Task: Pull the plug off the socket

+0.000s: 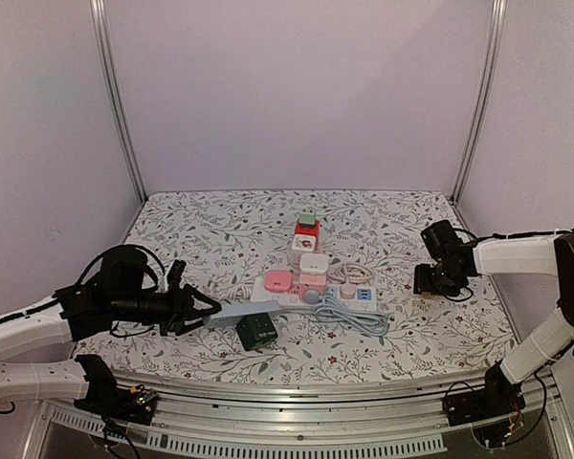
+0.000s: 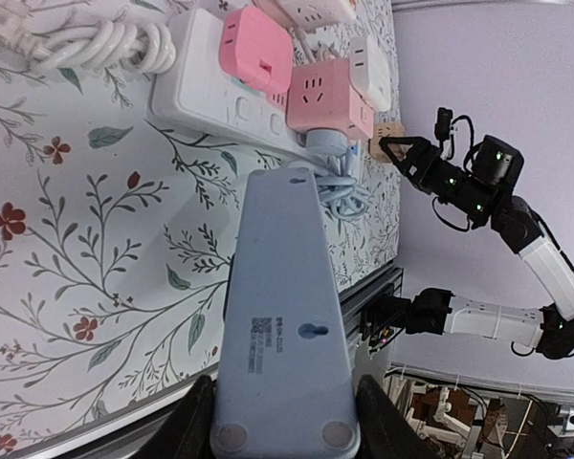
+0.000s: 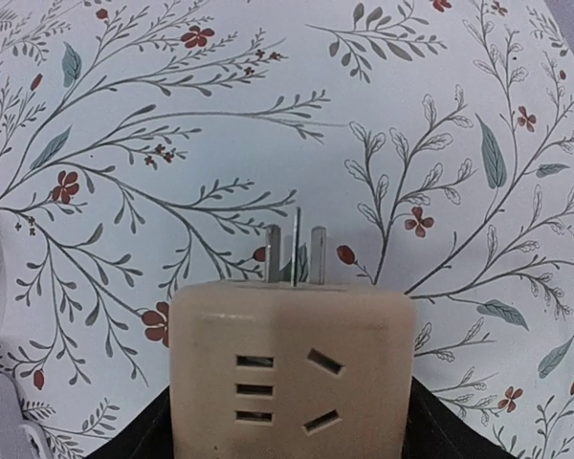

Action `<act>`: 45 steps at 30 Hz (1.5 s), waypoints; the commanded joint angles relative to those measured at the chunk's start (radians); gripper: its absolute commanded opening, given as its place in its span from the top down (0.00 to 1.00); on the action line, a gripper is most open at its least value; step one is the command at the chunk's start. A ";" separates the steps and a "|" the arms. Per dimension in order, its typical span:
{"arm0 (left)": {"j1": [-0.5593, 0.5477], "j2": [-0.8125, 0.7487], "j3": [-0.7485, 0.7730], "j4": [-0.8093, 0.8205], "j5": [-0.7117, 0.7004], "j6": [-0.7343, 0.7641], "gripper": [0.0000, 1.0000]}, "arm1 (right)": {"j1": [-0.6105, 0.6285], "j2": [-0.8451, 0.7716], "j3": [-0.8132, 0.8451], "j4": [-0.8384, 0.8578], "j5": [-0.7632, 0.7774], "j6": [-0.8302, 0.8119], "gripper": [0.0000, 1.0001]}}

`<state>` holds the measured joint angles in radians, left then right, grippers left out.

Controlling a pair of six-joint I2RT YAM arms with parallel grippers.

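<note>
My left gripper (image 2: pixel 282 426) is shut on the near end of a light blue-grey power strip (image 2: pixel 282 306), whose labelled underside faces the wrist camera. In the top view the strip (image 1: pixel 228 312) reaches right from my left gripper (image 1: pixel 193 311), low over the cloth. A dark green cube plug (image 1: pixel 256 331) sits at its far end. My right gripper (image 3: pixel 292 430) is open around a beige cube plug (image 3: pixel 292 368). Its bare metal prongs (image 3: pixel 294 253) point at the cloth, clear of any socket. In the top view my right gripper (image 1: pixel 427 278) hangs at the right side.
A white power strip (image 1: pixel 268 292) carrying pink plugs (image 1: pixel 312 282) lies mid-table, with stacked cube adapters (image 1: pixel 307 232) behind it. A coiled pale blue cable (image 1: pixel 359 301) lies at its right front. Metal frame posts (image 1: pixel 120 105) stand at the back corners.
</note>
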<state>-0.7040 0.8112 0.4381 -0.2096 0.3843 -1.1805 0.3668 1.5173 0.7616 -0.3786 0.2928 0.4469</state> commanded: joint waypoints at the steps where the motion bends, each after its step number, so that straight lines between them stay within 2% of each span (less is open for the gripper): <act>1: 0.020 -0.020 -0.004 -0.016 -0.020 -0.004 1.00 | -0.005 -0.032 -0.007 0.014 -0.002 0.000 0.27; 11: 0.020 -0.045 0.004 -0.014 -0.014 -0.016 1.00 | -0.006 -0.133 0.004 -0.041 -0.012 -0.014 0.10; 16: 0.020 -0.047 0.017 -0.012 -0.011 -0.019 1.00 | -0.005 -0.277 0.011 -0.103 -0.073 -0.034 0.08; 23: 0.020 -0.005 0.035 0.012 0.008 -0.010 1.00 | 0.012 -0.526 -0.021 -0.155 -0.274 -0.005 0.05; 30: 0.016 0.070 0.071 0.043 0.043 0.010 1.00 | 0.124 -0.678 -0.078 -0.140 -0.367 0.105 0.03; 36: -0.010 0.167 0.102 0.108 0.058 0.011 1.00 | 0.315 -0.627 -0.066 -0.114 -0.263 0.182 0.04; 42: -0.050 0.262 0.144 0.168 0.056 0.010 1.00 | 0.581 -0.469 -0.039 0.052 -0.174 0.304 0.04; 45: -0.062 0.298 0.165 0.183 0.059 0.011 1.00 | 0.651 -0.357 0.003 0.142 -0.186 0.343 0.04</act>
<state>-0.7403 1.0740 0.5522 -0.1234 0.4263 -1.1812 0.9386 1.0672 0.7067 -0.3824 0.0708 0.7055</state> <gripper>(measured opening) 0.436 0.963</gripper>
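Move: The beige plug sits on the table between the right fingertips. The dark green plug, next to be reached, hangs under the grey strip about 36 cm to the right hand's left and 13 cm back, at about its height. The pale blue cable coil lies some 16 cm left, 6 cm back and 3 cm below; the white power strip is about 24 cm left, 1 cm farther out and 2 cm lower. From the left hand the dark green plug is roughly 8 cm right, 2 cm ahead and 9 cm down. The beige plug is released as the right fingers spread nearly fully. That hand rises some 15 cm clear of it, then swings left and back towards the dark green plug, sinking slightly late on, its left side tilting up 30 degrees while it turns counter-clockwise. The left hand keeps its grip on the grey strip and, after nearly standing still, carries it about 4 cm right and slightly forward. ##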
